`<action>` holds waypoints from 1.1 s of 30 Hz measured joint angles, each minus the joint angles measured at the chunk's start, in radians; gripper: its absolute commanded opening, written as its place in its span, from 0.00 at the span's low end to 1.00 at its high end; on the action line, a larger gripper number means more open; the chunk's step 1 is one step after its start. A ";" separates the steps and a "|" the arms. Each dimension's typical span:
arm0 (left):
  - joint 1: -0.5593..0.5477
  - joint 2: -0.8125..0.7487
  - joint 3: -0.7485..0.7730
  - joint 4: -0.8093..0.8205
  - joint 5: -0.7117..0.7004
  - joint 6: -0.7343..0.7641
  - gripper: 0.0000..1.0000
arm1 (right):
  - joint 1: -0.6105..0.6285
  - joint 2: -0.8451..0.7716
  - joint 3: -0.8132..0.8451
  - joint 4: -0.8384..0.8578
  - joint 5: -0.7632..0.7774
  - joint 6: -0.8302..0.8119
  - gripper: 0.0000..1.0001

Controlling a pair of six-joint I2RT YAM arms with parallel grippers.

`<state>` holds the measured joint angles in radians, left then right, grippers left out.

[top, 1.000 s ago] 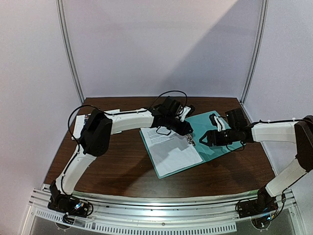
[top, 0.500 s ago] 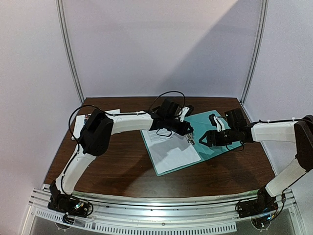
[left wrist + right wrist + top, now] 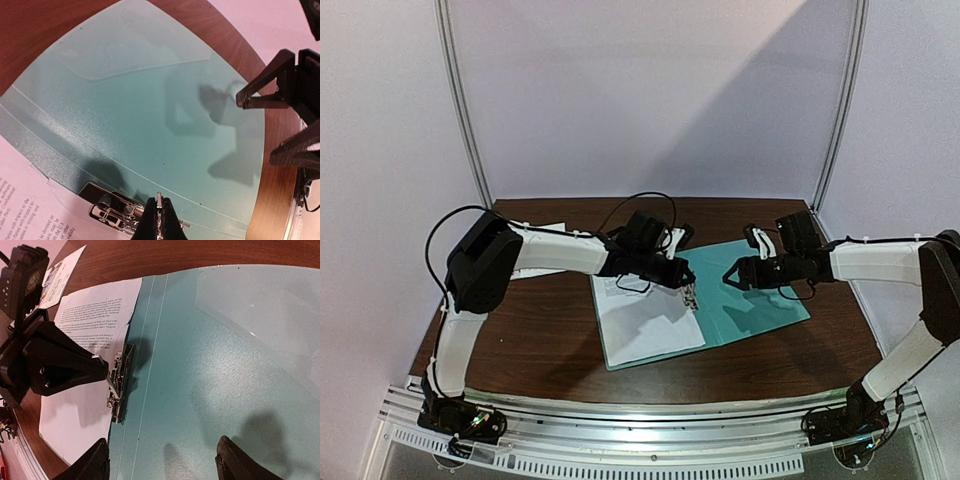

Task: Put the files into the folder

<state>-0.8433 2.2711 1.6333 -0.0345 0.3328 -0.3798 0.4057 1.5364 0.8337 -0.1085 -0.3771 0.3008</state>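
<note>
The teal folder (image 3: 752, 300) lies open on the table. The white sheet with black text (image 3: 645, 322) rests on its left half, beside the metal clip (image 3: 691, 297) at the spine. My left gripper (image 3: 686, 280) is shut on the clip's thin metal lever, seen between its tips in the left wrist view (image 3: 159, 212). My right gripper (image 3: 734, 275) is open and empty, hovering over the folder's bare right half (image 3: 225, 365). The right wrist view shows the clip (image 3: 120, 385), the text sheet (image 3: 87, 330) and the left gripper (image 3: 101, 365). The colourful sheet (image 3: 61, 274) lies apart on the table at the back left.
The brown table's back edge meets the white walls; metal posts (image 3: 460, 100) stand at the back corners. The colourful sheet shows partly behind the left arm (image 3: 542, 229). A metal rail (image 3: 640, 425) runs along the near edge.
The left gripper has moved left, still shut on the clip lever, and the folder with the text sheet has slid and turned left with it. The right gripper has drawn slightly back.
</note>
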 measured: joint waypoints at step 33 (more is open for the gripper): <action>-0.034 -0.185 -0.149 -0.054 -0.135 0.054 0.33 | 0.062 0.092 0.112 -0.010 -0.002 0.000 0.72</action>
<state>-0.8772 2.0861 1.4845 -0.0887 0.1978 -0.3260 0.4679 1.6287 0.9455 -0.1188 -0.3794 0.3008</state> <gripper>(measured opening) 0.354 0.720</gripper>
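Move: My left fingers are already shut on the raised clip lever; the folder's clip lies right beneath, its middle about 3 cm below my left hand, 1 cm back and 1 cm right. The paper's middle lies roughly 8 cm to the left and 6 cm back, and the bare cover's middle 13 cm to the right and 1 cm ahead, both some 4 cm below. From my right hand the clip is about 10 cm left, 1 cm back and 6 cm down. Keeping the lever pinched, my left hand drags the folder about 4 cm back towards my base and 2 to 3 cm left, nearly level. I stop, open the fingers to about a third to let go of the lever, then rise some 3.5 cm, easing forward. My open right hand drifts left about 3.5 cm above the bare cover. ##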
